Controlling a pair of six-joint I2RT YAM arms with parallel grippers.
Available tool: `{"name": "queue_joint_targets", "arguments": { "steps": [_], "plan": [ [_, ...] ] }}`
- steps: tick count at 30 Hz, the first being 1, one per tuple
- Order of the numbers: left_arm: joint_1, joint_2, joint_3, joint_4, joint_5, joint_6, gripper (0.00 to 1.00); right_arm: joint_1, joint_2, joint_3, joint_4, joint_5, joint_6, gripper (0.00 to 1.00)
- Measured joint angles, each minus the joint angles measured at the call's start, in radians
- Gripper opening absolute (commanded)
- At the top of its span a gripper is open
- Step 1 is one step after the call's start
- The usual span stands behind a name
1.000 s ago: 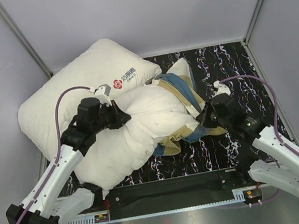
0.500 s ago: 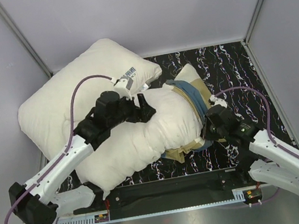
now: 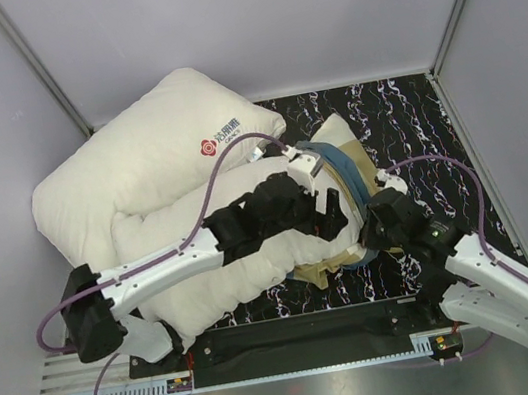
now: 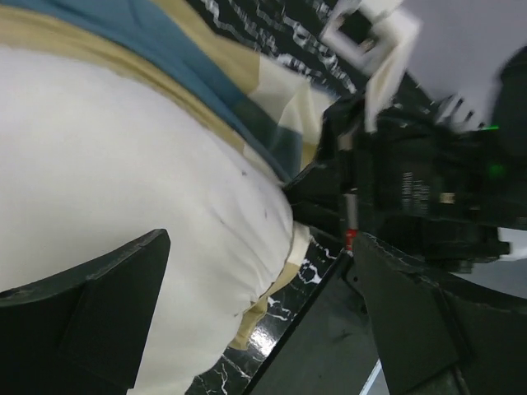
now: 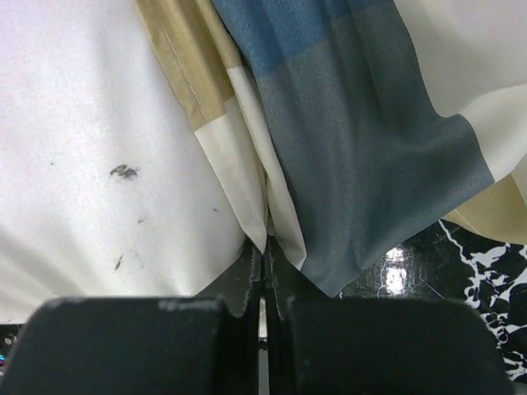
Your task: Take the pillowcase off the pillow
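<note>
The plain off-white pillow (image 3: 202, 248) lies across the black marbled table. The checked teal, tan and cream pillowcase (image 3: 340, 166) is bunched over its right end. My left gripper (image 3: 333, 214) reaches over the pillow to that end, and its jaws stand wide open with nothing between them. In the left wrist view the left gripper (image 4: 259, 247) straddles the pillow (image 4: 123, 164) where it meets the pillowcase (image 4: 165, 49). My right gripper (image 3: 369, 231) sits at the pillow's near right corner. The right gripper (image 5: 263, 251) is shut on a cream fold of the pillowcase (image 5: 354, 123), beside the pillow (image 5: 82, 123).
A second white pillow with a red logo (image 3: 136, 158) lies at the back left, against the plain one. The marbled table (image 3: 402, 113) shows at the right. Grey walls close in the left, back and right. A dark rail (image 3: 297, 334) runs along the near edge.
My left gripper has opened wide and swung right, from the pillow's left part to the pillowcase's edge. The right gripper has kept its hold and shifted slightly.
</note>
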Motion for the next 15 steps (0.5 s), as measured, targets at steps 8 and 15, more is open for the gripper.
{"name": "queue_joint_targets", "arguments": {
  "steps": [8,15],
  "plan": [
    [-0.003,0.136,-0.017,0.026,-0.001,-0.057,0.99,0.001,-0.075,0.0,-0.042,0.004,0.012,0.0],
    [-0.005,0.245,-0.017,0.101,-0.016,-0.079,0.99,0.002,-0.103,0.0,-0.047,0.003,0.024,0.0]
  ]
}}
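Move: The white pillow end I go for with my open left hand lies about 12 cm below it, some 4 cm back and 3 cm to its right. The pillowcase's tan hem runs roughly 4 cm ahead and 5 cm right of that hand, also about 12 cm down, with the blue band some 8 cm ahead and 7 cm right. From my right hand, which pinches the hem, the pillow end is about 3 cm left and 2 cm ahead, at much the same height. I sink my left hand about 9 cm onto the bare pillow end beside my right fingers, easing some 3 cm to the right, its fingers staying wide open and tipping slightly further down. One of those fingers comes to press into the white pillow. My right hand keeps its shut pinch on the pillowcase hem and draws it up a centimetre or so. ##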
